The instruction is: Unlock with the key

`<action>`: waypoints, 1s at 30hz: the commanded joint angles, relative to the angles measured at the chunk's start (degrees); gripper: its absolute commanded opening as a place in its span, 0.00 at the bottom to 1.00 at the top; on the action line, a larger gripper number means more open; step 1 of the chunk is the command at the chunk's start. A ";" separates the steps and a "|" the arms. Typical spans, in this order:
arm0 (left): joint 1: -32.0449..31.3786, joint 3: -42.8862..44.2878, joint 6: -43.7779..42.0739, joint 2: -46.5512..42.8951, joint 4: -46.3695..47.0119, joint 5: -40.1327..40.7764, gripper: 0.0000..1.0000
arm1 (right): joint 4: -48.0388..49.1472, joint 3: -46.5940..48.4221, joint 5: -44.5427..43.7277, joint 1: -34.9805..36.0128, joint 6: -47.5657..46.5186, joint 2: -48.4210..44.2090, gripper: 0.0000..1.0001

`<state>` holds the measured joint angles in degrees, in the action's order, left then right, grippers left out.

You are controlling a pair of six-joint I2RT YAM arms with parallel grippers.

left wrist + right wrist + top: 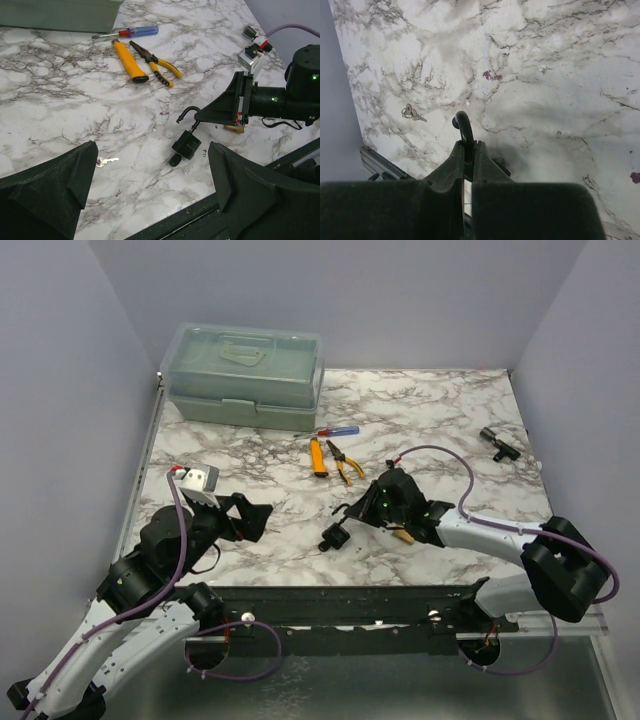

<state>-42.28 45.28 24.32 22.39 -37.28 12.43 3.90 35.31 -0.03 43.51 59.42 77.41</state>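
Observation:
A black padlock hangs from my right gripper over the marble table near the front edge, also seen from above. A black key head sits against its lower end. The shackle curves up with its free end out of the body. My right gripper is shut on the shackle, seen from the side and from above. My left gripper stands wide open a little to the left of the padlock, holding nothing. Small silver keys on a ring lie by the left finger.
A green toolbox stands at the back left. A blue-handled screwdriver, a yellow knife and yellow pliers lie mid-table. A small black T-shaped thing rests at the far right. A black rail runs along the near edge.

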 commanded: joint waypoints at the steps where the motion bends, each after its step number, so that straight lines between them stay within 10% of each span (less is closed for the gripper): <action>1: -0.04 -0.71 -1.27 0.03 1.42 -1.67 0.99 | 9.18 1.91 1.68 -0.99 -1.56 2.05 0.00; 30: -0.07 -1.33 -2.25 0.67 2.17 -2.84 0.99 | 38.52 0.15 14.78 -11.20 -3.34 24.55 0.00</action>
<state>-42.28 44.49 23.00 22.81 -36.07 10.85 38.59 33.19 12.97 33.19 56.93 99.00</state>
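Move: The black padlock hangs open from the right hand's fingers; the bare table ahead of it is some 9 cm forward, 1 cm left and 12 cm below that hand. The pliers lie about 21 cm ahead and 3 cm left of the hand, the orange knife 23 cm ahead and 9 cm left, the brass padlock 3 cm ahead and 12 cm right, all on the table. From the left hand, that bare patch is about 16 cm ahead, 19 cm right and 31 cm below. Forward goes the right hand, nearly level for the first 3 cm or so, then on forward while sinking, about 6.5 cm out and 3.5 cm down in all, over the bare marble towards the handle ends of the pliers. Its shut fingers keep their pinch on the padlock's shackle, and the wrist levels out, the fingers pointing some 10 degrees less steeply down. ##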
